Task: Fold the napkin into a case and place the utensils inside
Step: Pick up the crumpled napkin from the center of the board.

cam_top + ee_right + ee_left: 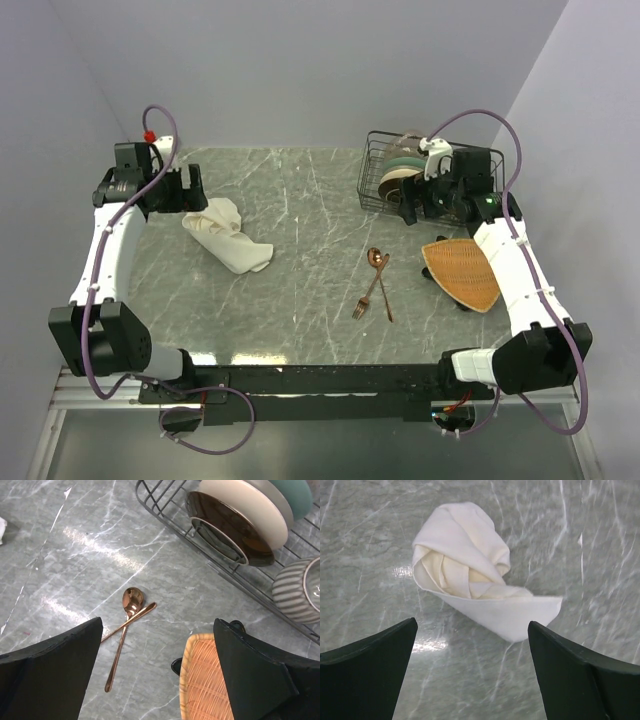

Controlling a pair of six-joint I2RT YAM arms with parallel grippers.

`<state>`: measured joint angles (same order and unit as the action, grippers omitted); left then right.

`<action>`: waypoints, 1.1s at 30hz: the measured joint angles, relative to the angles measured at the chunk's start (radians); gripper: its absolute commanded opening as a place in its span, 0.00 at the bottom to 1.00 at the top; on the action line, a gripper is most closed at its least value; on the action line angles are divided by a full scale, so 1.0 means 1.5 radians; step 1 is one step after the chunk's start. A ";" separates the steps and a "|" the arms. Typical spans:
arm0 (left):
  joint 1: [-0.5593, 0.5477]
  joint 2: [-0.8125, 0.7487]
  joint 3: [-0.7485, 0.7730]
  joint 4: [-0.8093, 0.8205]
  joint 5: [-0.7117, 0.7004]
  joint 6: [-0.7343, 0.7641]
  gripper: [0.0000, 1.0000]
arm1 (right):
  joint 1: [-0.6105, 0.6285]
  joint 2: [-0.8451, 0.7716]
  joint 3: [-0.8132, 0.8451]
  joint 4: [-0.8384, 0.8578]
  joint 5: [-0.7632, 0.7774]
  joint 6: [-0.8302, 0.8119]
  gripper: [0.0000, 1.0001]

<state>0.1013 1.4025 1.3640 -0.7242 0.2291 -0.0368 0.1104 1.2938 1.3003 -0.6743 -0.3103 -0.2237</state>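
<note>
The cream-white napkin point(228, 236) lies crumpled in a loose bundle at the table's left; no folded case shows. In the left wrist view the napkin point(470, 570) sits just ahead of my open left gripper point(472, 625), apart from both fingers. In the top view the left gripper point(195, 190) hovers at the bundle's far left end. The copper spoon point(377, 270) and fork point(362, 305) lie crossed at mid-table. My right gripper point(412, 205) stands open and empty, back right of them. In the right wrist view the spoon point(131, 600) crosses the fork's handle point(137, 614); its tines hide behind my left finger.
An orange woven fan-shaped mat point(462, 272) lies right of the utensils and under my right gripper point(158, 625), where its edge point(205, 680) shows. A wire dish rack point(375, 190) with plates and a ribbed bowl point(295, 592) stands at the back right.
</note>
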 measured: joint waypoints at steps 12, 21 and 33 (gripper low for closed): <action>-0.008 0.133 0.027 -0.103 0.038 0.347 0.99 | 0.000 0.053 0.014 -0.052 -0.022 -0.012 1.00; -0.033 0.231 0.027 -0.116 -0.001 0.496 0.99 | 0.000 0.060 0.016 -0.088 -0.026 -0.019 1.00; -0.063 0.246 -0.003 -0.117 -0.001 0.598 0.01 | 0.000 0.080 0.037 -0.105 -0.035 -0.020 1.00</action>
<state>0.0067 1.7710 1.3594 -0.8993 0.2283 0.8600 0.1104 1.4132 1.3556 -0.8322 -0.3634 -0.2531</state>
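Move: The crumpled napkin lies below the open left hand, its middle some 5 cm to the right, about 2 cm farther out and roughly 17 cm down. Off to the right, the crossed fork and spoon lie on the board about 40 cm to the hand's right and 11 cm nearer the base, some 18 cm down. From the right hand the napkin is about 42 cm to the left, 4 cm farther out and 19 cm below. Down by about 15 cm, with hardly any travel sideways, the left hand sinks to the napkin's near-left edge while its wrist turns some 50 degrees clockwise and tips the fingers to point almost straight down. Only near the bottom do the fingers draw nearly shut at that edge; whether they catch cloth can't be seen. The right hand, staying open, lowers about 4 cm and tips down slightly. ##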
